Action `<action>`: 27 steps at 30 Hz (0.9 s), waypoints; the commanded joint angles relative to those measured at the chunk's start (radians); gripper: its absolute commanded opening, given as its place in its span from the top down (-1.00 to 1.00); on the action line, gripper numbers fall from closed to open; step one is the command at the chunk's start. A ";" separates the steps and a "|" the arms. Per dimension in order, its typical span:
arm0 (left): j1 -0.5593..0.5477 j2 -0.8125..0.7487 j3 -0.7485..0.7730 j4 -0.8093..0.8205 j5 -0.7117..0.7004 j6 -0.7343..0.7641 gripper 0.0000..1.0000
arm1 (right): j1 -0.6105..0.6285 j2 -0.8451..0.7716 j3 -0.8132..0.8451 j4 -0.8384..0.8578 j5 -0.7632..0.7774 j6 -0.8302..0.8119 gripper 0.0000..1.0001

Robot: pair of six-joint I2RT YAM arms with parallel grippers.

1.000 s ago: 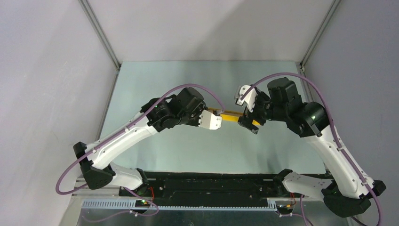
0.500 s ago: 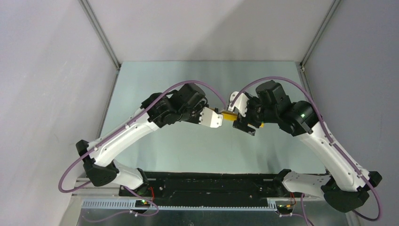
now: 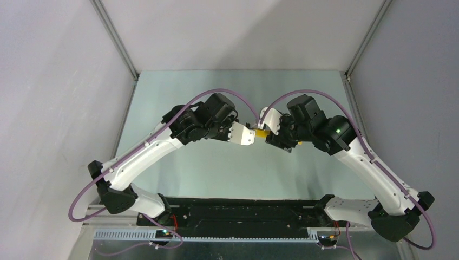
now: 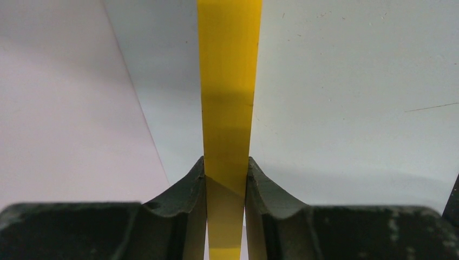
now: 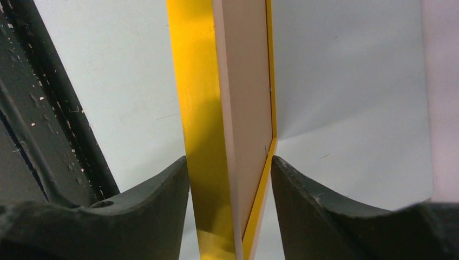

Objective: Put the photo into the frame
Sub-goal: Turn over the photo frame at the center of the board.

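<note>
The frame (image 3: 261,133) hangs on edge above the table's middle, between both arms. In the left wrist view its yellow edge (image 4: 227,81) runs straight up from my left gripper (image 4: 226,162), which is shut on it with both pads pressed against the wood. My right gripper (image 5: 230,160) straddles the frame's opposite end (image 5: 200,108), its fingers (image 5: 162,195) close on either side with thin gaps lower down. A pale beige panel (image 5: 246,97) fills the frame's back. The photo's picture side is out of view.
The pale green table (image 3: 216,86) lies below, with grey walls on three sides. A dark strip along the table's near edge crosses the left of the right wrist view. The arm bases (image 3: 238,214) sit at the near edge.
The right arm has moved down onto the frame's free end and its fingers have narrowed around it. The left gripper has kept its hold and hardly moved.
</note>
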 commanded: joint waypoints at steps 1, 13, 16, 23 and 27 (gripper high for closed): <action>-0.002 -0.016 0.084 0.091 -0.004 0.027 1.00 | 0.009 0.015 -0.002 0.041 0.036 0.001 -0.14; 0.011 -0.015 0.087 0.085 0.027 0.011 1.00 | 0.018 0.044 -0.032 0.073 0.072 -0.007 -0.03; 0.014 -0.019 0.086 0.085 0.033 0.007 1.00 | 0.018 0.046 -0.031 0.075 0.072 -0.007 0.21; 0.032 -0.026 0.073 0.084 0.031 0.000 0.87 | 0.016 0.037 -0.018 0.071 0.066 -0.018 0.88; 0.048 -0.023 0.083 0.085 0.029 -0.003 0.42 | 0.008 0.046 0.024 0.050 0.053 -0.006 1.00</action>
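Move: The photo frame's yellow upper edge, already held by the left hand, passes between the right hand's open fingers: the stretch to be gripped is about 1 cm ahead and 1 cm below, neither left nor right. That edge's right end is roughly 5 cm to the right and 1 cm back; the left gripper's fingertips are some 17 cm to the left and 3 cm farther out. From the left hand, that stretch lies about 17 cm right and 2 cm back, about level. Around the yellow edge of the photo frame, the right hand's partly open fingers ease forward about 1 cm, then sink just over 1 cm so that the rail sits deeper between them, and close to pinch it front and back. The left hand keeps its pinch farther along the same edge and nearly stays in place. ##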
